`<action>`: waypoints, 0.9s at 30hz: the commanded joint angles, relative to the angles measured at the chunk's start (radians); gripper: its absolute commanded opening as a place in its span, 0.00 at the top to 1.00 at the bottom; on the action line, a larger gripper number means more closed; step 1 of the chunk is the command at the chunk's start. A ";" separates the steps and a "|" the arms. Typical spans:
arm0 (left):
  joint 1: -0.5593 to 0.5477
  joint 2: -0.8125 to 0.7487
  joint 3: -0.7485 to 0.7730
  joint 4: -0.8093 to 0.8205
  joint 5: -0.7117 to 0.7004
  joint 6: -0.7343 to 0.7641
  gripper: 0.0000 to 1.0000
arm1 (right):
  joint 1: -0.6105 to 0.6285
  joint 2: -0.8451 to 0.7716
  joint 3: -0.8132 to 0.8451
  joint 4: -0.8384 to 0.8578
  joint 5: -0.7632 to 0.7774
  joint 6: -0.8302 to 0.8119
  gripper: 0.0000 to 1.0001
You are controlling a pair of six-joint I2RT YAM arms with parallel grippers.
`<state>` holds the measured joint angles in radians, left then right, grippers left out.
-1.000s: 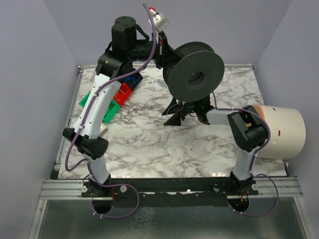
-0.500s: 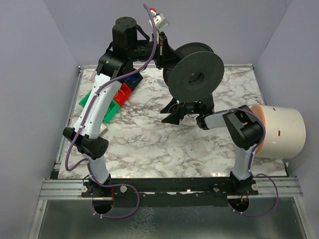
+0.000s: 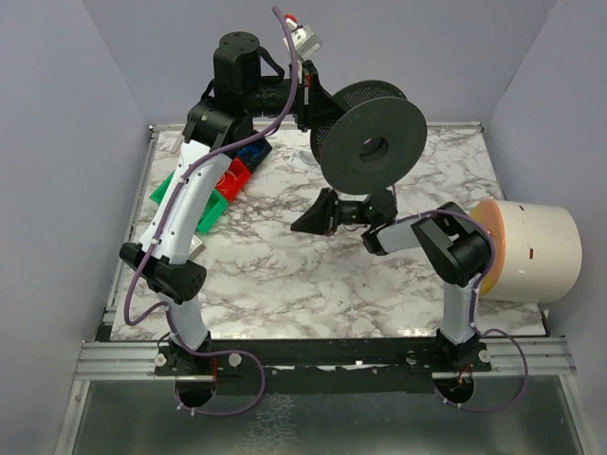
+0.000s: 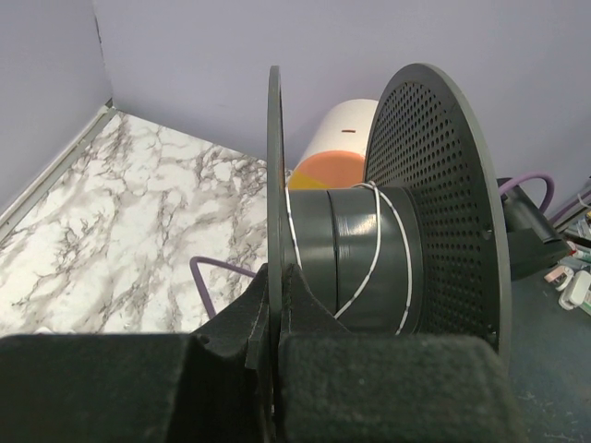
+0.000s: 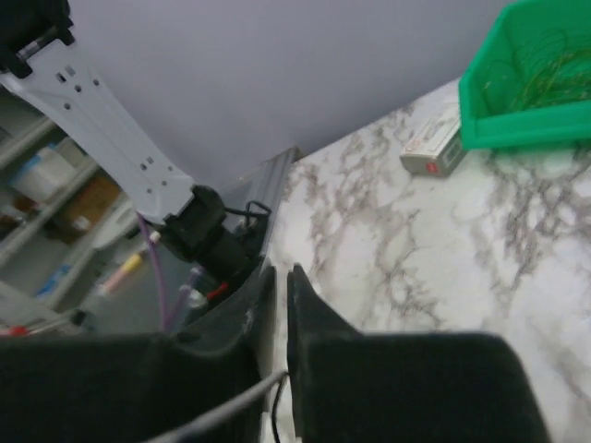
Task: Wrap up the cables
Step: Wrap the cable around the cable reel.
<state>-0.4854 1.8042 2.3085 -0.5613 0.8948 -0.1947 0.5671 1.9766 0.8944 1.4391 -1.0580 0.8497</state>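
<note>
A big black two-flanged spool (image 3: 370, 142) hangs in the air above the back of the marble table. My left gripper (image 3: 318, 102) is shut on the thin edge of its left flange (image 4: 274, 185), one finger on each side. A thin pale cable (image 4: 377, 242) runs in a few loose turns round the spool's hub. Under the spool, low over the table, my right gripper (image 3: 302, 226) points left. In the right wrist view its jaws (image 5: 280, 272) stand almost together, and a thin grey strand of the cable (image 5: 231, 406) runs in between them near their base.
A green bin (image 3: 185, 194) with red and blue parts beside it sits at the back left, under the left arm. A small white box (image 5: 434, 148) lies in front of the bin. A large white roll (image 3: 531, 248) lies at the right edge. Grey walls enclose the table.
My right gripper has moved left under the spool and its jaws have closed from wide apart to nearly together. The left arm and the spool have stayed put.
</note>
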 commanded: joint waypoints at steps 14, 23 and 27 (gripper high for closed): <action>0.018 -0.055 -0.034 0.027 0.026 0.024 1.00 | -0.395 -0.158 -0.084 -0.402 0.480 0.088 0.99; 0.045 -0.072 -0.031 -0.098 -0.162 0.182 1.00 | -0.552 -0.298 0.094 -0.756 0.208 -0.226 1.00; 0.043 -0.097 -0.081 -0.153 -0.241 0.303 1.00 | -0.598 -0.317 0.249 -1.037 0.006 -0.345 1.00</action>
<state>-0.4423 1.7912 2.2520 -0.6678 0.7734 -0.0387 0.0116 1.7000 1.0134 0.7265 -0.8173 0.6899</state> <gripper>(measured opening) 0.017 0.006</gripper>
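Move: The cable reel hangs upright with its middle roughly 10 cm to the right of the left hand, 4 cm back and level with it; that hand pinches its far flange. From the right hand, which has the cable between nearly shut fingers, the reel is some 12 cm right, 4 cm ahead and 29 cm higher. Down on the table, about 14 cm below the right hand, the plastic packet lies 31 cm ahead and 3 cm right, the red bin 25 cm ahead and 21 cm left. The cable is nipped as the right fingers finish closing, then carried beneath the reel, swinging roughly 30 cm to the right and forward to its far right side; the wrist turns clockwise some 50 degrees, and the hand rises about 5 cm at the end. Late on, the left hand, still pinching the far flange, sinks the reel and eases it forward and a little left. ##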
